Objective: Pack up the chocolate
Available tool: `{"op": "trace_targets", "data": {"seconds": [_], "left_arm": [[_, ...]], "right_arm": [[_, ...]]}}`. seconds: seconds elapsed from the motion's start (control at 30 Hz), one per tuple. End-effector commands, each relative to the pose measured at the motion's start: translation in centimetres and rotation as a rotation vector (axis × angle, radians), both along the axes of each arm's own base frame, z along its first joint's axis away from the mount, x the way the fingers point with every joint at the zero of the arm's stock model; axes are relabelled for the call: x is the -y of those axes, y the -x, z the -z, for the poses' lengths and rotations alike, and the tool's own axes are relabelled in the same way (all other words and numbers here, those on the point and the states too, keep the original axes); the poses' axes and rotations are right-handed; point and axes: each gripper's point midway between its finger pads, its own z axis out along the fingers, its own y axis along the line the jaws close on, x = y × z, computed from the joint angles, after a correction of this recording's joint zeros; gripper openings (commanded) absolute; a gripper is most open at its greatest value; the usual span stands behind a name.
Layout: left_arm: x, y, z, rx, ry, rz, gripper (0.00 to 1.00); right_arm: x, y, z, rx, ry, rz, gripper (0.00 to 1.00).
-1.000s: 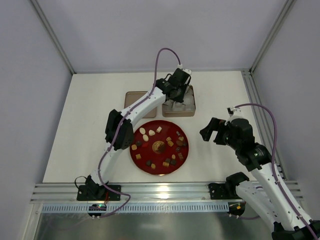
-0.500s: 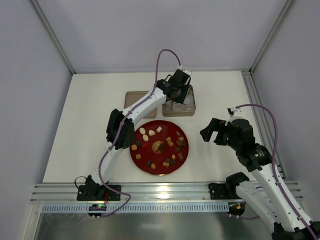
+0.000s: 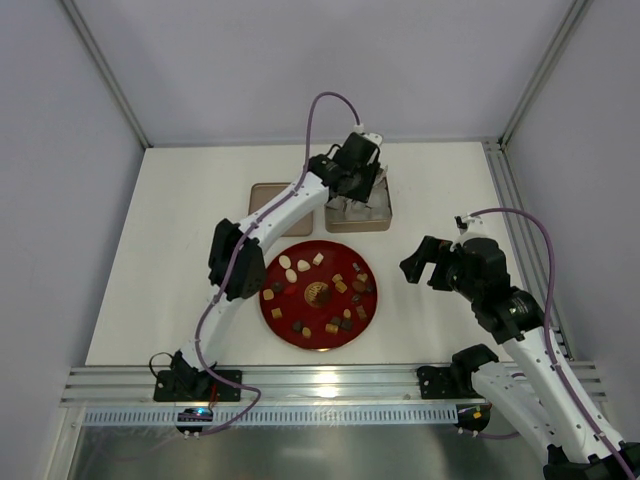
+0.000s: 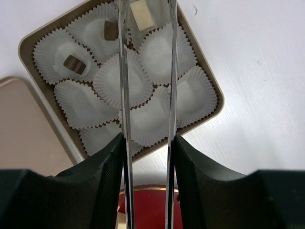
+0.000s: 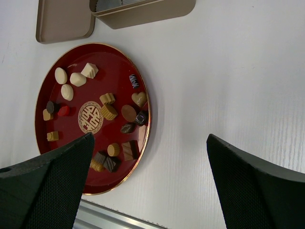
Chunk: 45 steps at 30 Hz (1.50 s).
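The chocolate [image 5: 108,112] lies as several dark, tan and white pieces on the red plate [image 3: 275,318] in the middle of the table. Three more pieces sit in paper cups in the tin box [image 4: 22,47]: two dark ones [image 4: 75,63] and a white one [image 4: 142,14]. My left gripper [image 3: 362,180] hangs over the box at the back. Its long metal fingers [image 4: 124,71] stand apart, open, and the white piece rests in its cup between them with a gap on the right side. My right gripper [image 5: 147,181] is wide open and empty, over bare table to the right of the plate.
The box's lid [image 3: 268,200] lies flat to the left of the box [image 3: 358,226]. The other white paper cups [image 4: 121,81] in the box hold nothing. An aluminium rail [image 3: 330,385] runs along the near table edge.
The left gripper's wrist has shifted slightly toward the far side over the box. The right arm has not moved.
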Motion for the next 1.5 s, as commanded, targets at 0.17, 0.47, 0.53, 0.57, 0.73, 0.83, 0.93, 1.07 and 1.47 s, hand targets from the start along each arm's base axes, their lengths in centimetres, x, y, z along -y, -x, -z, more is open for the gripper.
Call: {"op": "trace_targets", "data": {"seconds": [0.17, 0.47, 0.53, 0.57, 0.73, 0.83, 0.93, 1.07, 1.47], "left_arm": [[-1.8, 2.8, -13.3, 0.153, 0.186, 0.029, 0.42], [-5.5, 9.7, -12.6, 0.043, 0.15, 0.032, 0.38], [-6.7, 12.0, -12.4, 0.017, 0.131, 0.038, 0.38], [-6.8, 13.1, -12.2, 0.009, 0.126, 0.049, 0.38], [-9.5, 19.3, -10.6, -0.038, 0.062, 0.09, 0.39], [-10.8, 22.2, -9.2, -0.081, 0.026, 0.105, 0.39], [-12.3, 25.0, -7.6, -0.124, 0.014, 0.11, 0.4], [-13.2, 27.6, -5.6, -0.175, 0.006, 0.119, 0.41], [-12.4, 28.8, -1.9, -0.23, -0.018, 0.072, 0.43]], "right_arm": [[-0.4, -0.6, -0.8, 0.04, -0.019, -0.003, 1.0], [-0.8, -1.1, 0.1, 0.029, -0.029, -0.012, 1.0], [-1.0, -1.2, 0.3, 0.025, -0.033, -0.016, 1.0], [-1.0, -1.2, 0.6, 0.021, -0.034, -0.02, 1.0], [-1.1, -1.3, 1.6, 0.007, -0.033, -0.019, 1.0], [-1.2, -1.2, 2.3, -0.004, -0.031, -0.021, 1.0], [-1.2, -1.1, 2.9, -0.013, -0.029, -0.022, 1.0], [-1.0, -0.9, 3.6, -0.026, -0.024, -0.019, 1.0], [-0.8, -0.6, 4.3, -0.039, -0.011, -0.018, 1.0]]}}
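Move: The ribbed gold chocolate, probably next for the held tongs, lies about 16 cm back and 4 cm left of the left hand, some 11 cm below. The round red tray's gold emblem is roughly 17 cm back and 10 left; the packing box's middle is 8 cm straight ahead, and its white chocolate 12 ahead, 4 right. From the right hand the ribbed chocolate is some 7 cm ahead, 18 left, 14 below. The tongs, still held by the left hand, lift clear of the box by about 12 cm, then swing back roughly 30 cm and left 13 over the red tray, sinking some 10 cm on the way so that their tips come down near the ribbed chocolate while the fingers tilt about 15 degrees steeper. The open, empty right hand sinks about 5 cm beside the tray. ##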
